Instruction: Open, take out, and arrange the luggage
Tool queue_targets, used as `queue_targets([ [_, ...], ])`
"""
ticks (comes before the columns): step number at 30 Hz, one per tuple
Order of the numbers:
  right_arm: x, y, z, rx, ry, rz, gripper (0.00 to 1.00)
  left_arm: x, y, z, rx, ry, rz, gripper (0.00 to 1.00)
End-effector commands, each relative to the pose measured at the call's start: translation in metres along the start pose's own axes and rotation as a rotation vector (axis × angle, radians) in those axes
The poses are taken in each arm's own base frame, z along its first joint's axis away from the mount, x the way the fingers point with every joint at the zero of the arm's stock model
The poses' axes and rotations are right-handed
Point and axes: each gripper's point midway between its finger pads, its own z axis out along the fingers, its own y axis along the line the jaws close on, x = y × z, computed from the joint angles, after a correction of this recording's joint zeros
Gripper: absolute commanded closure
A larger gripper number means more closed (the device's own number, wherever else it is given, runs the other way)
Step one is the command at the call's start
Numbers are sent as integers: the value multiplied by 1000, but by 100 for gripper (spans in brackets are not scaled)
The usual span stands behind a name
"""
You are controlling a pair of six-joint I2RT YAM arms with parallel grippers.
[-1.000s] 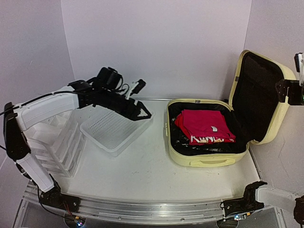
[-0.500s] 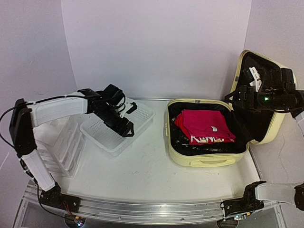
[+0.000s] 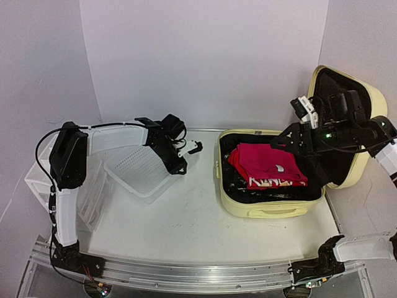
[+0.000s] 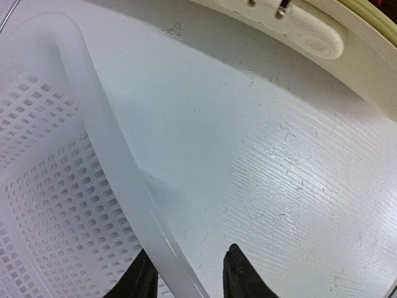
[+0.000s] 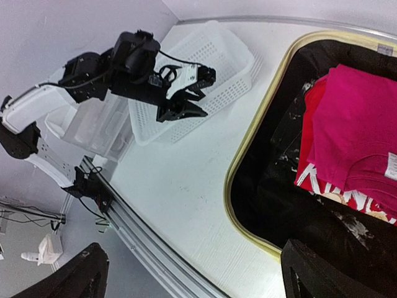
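Observation:
The luggage (image 3: 268, 210), a pale-yellow hard-shell suitcase, lies open on the right of the table with its lid (image 3: 367, 118) standing up on its right side. Folded red and pink clothes (image 3: 267, 162) lie on its black lining. My right gripper (image 3: 296, 133) hovers above the open case, open wide and holding nothing; in the right wrist view its gap (image 5: 198, 279) is over the case's yellow rim (image 5: 248, 167) and the table. My left gripper (image 3: 180, 164) stands astride the right rim of the white mesh basket (image 3: 142, 171). In the left wrist view the basket rim (image 4: 118, 161) passes between the fingers (image 4: 239, 276), with a gap on one side.
A white plastic drawer unit (image 3: 80, 186) stands at the far left beside the basket. Walls close in the table at the back and both sides. The metal rail (image 3: 186, 276) runs along the near edge. The suitcase latch (image 4: 310, 37) shows at the top of the left wrist view.
My left arm has come down to the basket's right rim and its jaws have narrowed around it. My right arm has swung left from the lid to above the open case.

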Motion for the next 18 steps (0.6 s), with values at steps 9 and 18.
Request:
queue_targets([
  [9, 19, -17, 68, 126, 161, -115, 2, 21, -50, -42, 152, -109, 363, 88],
  [18, 28, -56, 85, 319, 240, -111, 2, 45, -94, -47, 243, -101, 369, 92],
])
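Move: The basket's near-right rim already stands between the left hand's half-closed fingers; the basket's middle lies about 6 cm ahead, 8 cm left and 5 cm lower. From the same hand the open suitcase's middle is some 31 cm right and 2 cm back, the drawer unit about 34 cm left and 5 cm back. From the right hand, the red clothes lie roughly 15 cm ahead, 1 cm right and 26 cm below, and the basket 19 cm ahead, 38 cm left and 28 cm down. Pinch the basket's rim with the left gripper and, keeping it level, drag it back towards the base about 8 cm, drifting a little left and turning the hand some 20 degrees clockwise. Meanwhile lower the wide-open right gripper about 9 cm towards the red clothes in the suitcase, easing left and slightly forward, touching nothing. ##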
